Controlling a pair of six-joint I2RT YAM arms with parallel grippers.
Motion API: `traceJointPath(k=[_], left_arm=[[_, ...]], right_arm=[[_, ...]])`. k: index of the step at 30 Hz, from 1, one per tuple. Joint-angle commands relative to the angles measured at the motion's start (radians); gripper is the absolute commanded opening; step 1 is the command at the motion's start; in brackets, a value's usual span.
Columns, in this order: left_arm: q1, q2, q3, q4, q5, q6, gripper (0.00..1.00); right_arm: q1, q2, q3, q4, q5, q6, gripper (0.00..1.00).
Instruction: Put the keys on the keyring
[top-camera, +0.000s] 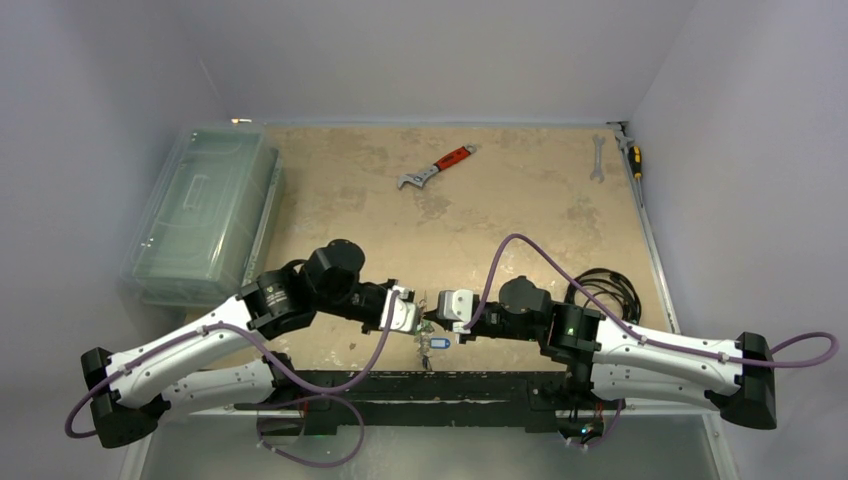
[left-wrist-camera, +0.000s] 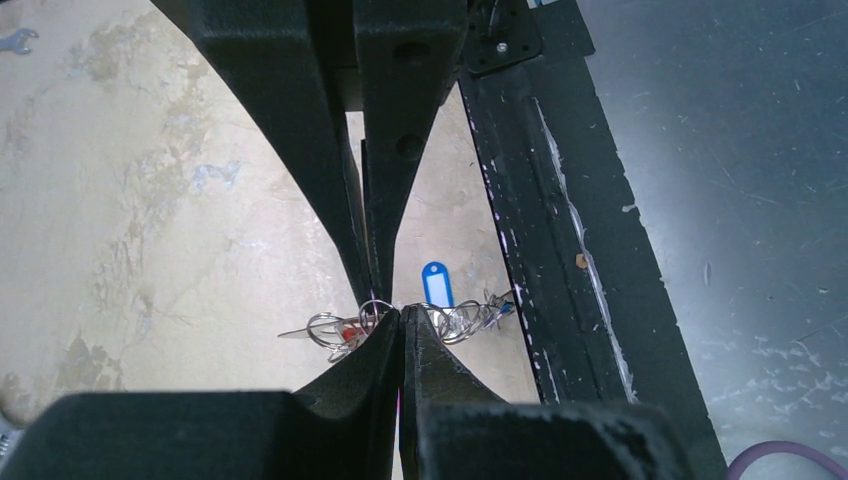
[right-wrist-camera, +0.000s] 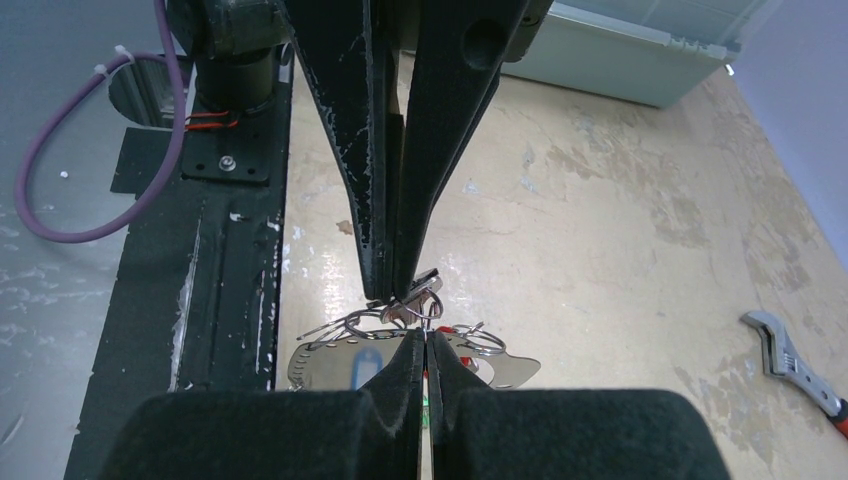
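My two grippers meet tip to tip over the table's near edge. The left gripper (top-camera: 424, 322) (left-wrist-camera: 403, 312) is shut, and its fingertips (right-wrist-camera: 395, 285) pinch a small silver key (right-wrist-camera: 428, 283) by its wire loop. The right gripper (top-camera: 438, 322) (right-wrist-camera: 425, 337) is also shut, nipping a thin wire loop at the top of the keyring (right-wrist-camera: 320, 365), a flat silvery plate just behind its fingers. More keys (top-camera: 432, 344) dangle below: split rings (left-wrist-camera: 335, 328), a blue tag (left-wrist-camera: 435, 285), a bit of red tag (right-wrist-camera: 470, 358). Exactly which loop each tip clamps is partly hidden.
A red-handled wrench (top-camera: 436, 167) lies far centre. A silver spanner (top-camera: 597, 158) and a screwdriver (top-camera: 634, 158) sit at the far right wall. A clear plastic box (top-camera: 200, 215) stands left. Coiled black cable (top-camera: 605, 290) lies right. The black base rail (top-camera: 420, 385) runs just under the keys.
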Motion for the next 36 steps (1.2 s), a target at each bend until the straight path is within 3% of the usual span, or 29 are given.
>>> traceJointPath(k=[1,25,31,32,36], left_arm=[[0.004,0.015,0.041,-0.024,0.034,0.011,0.0],[0.004,0.004,0.084,-0.047,-0.004,-0.015,0.0],[0.004,0.014,0.078,-0.037,-0.168,-0.165,0.0],[0.004,0.003,0.067,-0.026,-0.214,-0.224,0.01],[0.004,-0.068,-0.006,-0.011,-0.374,-0.459,0.3]], right_arm=[[0.005,-0.016,0.06,0.029,-0.014,-0.002,0.0],[0.042,0.0,0.055,0.012,0.014,-0.016,0.0],[0.046,-0.01,0.051,0.003,0.099,0.007,0.0],[0.046,-0.017,0.045,0.007,0.119,0.019,0.0],[0.046,-0.033,0.018,0.019,0.24,0.079,0.0]])
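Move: The keyring pinched in the right fingertips is about 2 cm right of the left hand, 1 cm ahead and 1 cm below it. Its toothed steel plate hangs some 6 cm under the left hand, about 1 cm to the right and 1 cm back, with a blue tag roughly 3 cm back, 3 cm right and 9 cm below. From the right hand, the dark-fobbed key at the left fingertips is about 2 cm left, level with it in reach and height. Down about 1 cm and back up goes the closed left hand beside the keyring. It then breaks away forward about 2 cm and slightly left, turning some 15 degrees counter-clockwise as its fingers part a little. The right hand keeps its pinch on the keyring, easing back 1 cm and then forward again. ##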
